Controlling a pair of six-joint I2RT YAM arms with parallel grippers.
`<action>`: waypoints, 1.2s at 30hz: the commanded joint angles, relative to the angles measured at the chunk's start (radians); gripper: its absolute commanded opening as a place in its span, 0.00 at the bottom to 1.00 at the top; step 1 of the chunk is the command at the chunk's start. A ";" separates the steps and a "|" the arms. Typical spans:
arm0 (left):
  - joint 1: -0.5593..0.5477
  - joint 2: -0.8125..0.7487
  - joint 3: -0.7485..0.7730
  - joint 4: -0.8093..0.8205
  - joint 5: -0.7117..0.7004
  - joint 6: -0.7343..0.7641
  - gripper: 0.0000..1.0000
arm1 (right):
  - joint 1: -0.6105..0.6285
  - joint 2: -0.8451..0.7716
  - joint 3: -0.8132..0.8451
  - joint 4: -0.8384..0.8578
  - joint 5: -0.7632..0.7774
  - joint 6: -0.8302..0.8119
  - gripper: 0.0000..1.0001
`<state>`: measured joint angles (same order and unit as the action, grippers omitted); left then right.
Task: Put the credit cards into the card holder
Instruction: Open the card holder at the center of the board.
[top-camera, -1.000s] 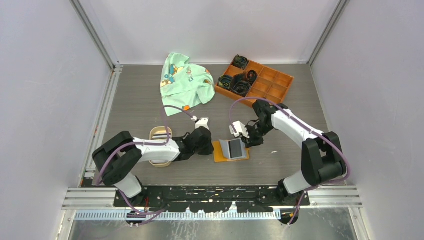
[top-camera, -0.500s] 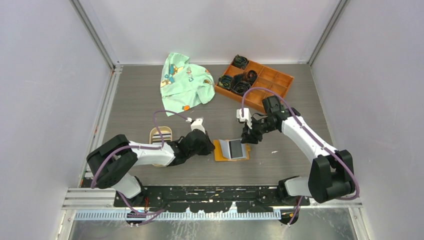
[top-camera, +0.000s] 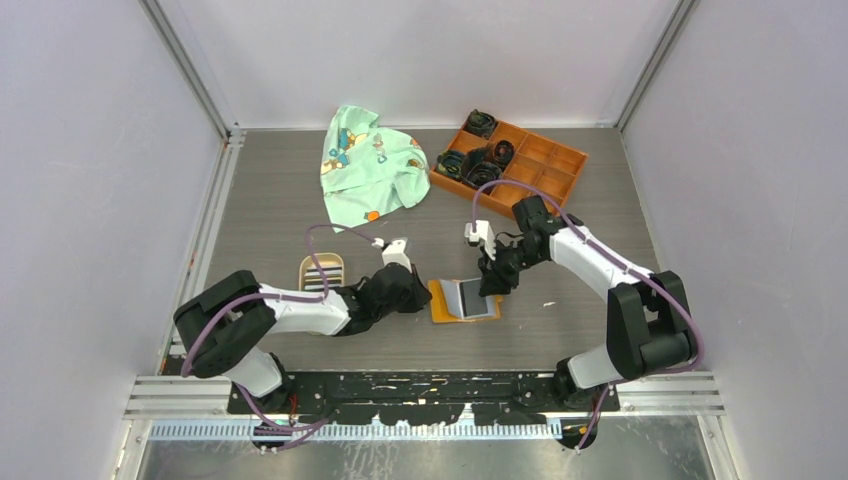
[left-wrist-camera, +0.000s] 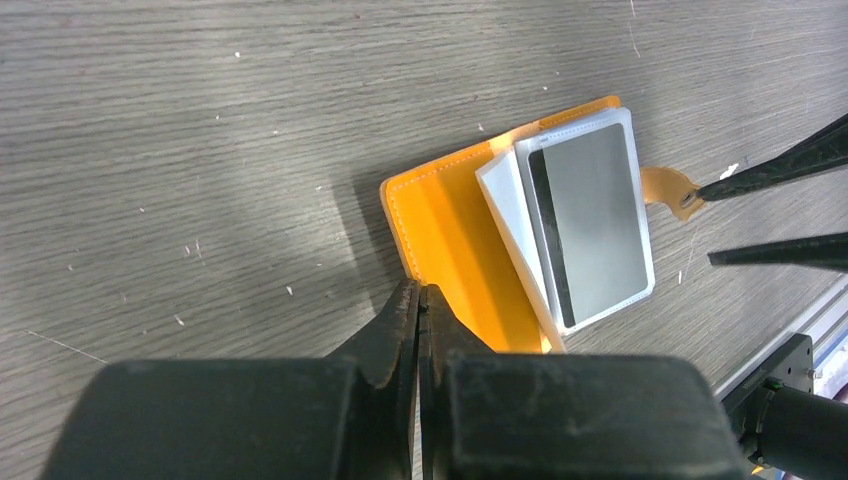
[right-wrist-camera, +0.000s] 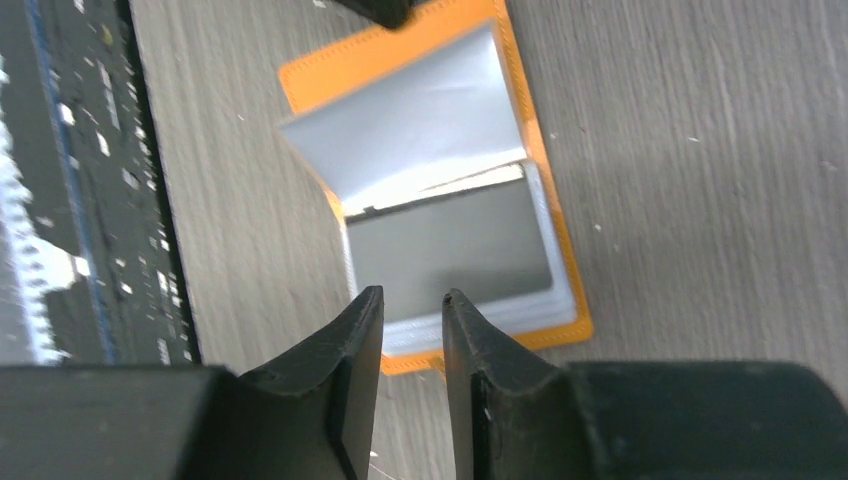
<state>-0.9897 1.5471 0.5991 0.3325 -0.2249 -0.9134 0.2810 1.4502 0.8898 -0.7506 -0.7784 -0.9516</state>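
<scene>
The orange card holder lies open on the table between my arms. A grey credit card with a dark stripe sits inside one of its pale sleeves, and another sleeve leaf stands lifted. My left gripper is shut, its tips pressing on the left edge of the orange cover. My right gripper hovers open just over the holder's right edge, nothing between its fingers. More striped credit cards lie in the tan dish, partly hidden by my left arm.
An orange compartmented tray with dark coiled items stands at the back right. A pale green printed cloth lies at the back centre. A small white scrap is on the table right of the holder.
My right gripper opened, pulled back from the holder to the right, then came in again over its right edge. The grey card stays in the sleeve. The left gripper stayed shut on the cover.
</scene>
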 joint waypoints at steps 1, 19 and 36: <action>-0.022 -0.036 -0.027 0.074 -0.064 -0.031 0.00 | 0.041 -0.027 0.040 0.061 -0.094 0.260 0.36; -0.091 -0.055 -0.059 0.126 -0.204 -0.056 0.00 | -0.046 0.029 -0.060 0.264 0.115 1.140 0.66; -0.096 -0.035 -0.048 0.132 -0.199 -0.048 0.00 | -0.050 0.183 -0.005 0.211 0.193 1.155 0.65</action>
<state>-1.0798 1.5272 0.5434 0.4084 -0.3916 -0.9665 0.2314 1.6131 0.8532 -0.5388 -0.5877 0.1913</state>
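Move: The card holder's grey pocket stack lies about 3 cm left of the right gripper, a centimetre back and roughly 4 cm below. From that gripper, the raised white leaf is about 7 cm left, 1 cm back and 3 cm below; the strap is about 1 cm right, 1 cm back and 5 cm below. From the left gripper, at the holder's left edge, the pocket stack is some 10 cm right, level in forward reach and 2 cm lower. Swing the right gripper up and left some 2 cm, rolling it about 65 degrees around its fingers' pointing line, clockwise from above, and spreading the fingers. Ease back right and sink about 6 cm from the top of that arc, bringing the open fingers around the pocket stack's edge. Keep the left gripper shut by the left flap, drawing it back about 1 cm. ##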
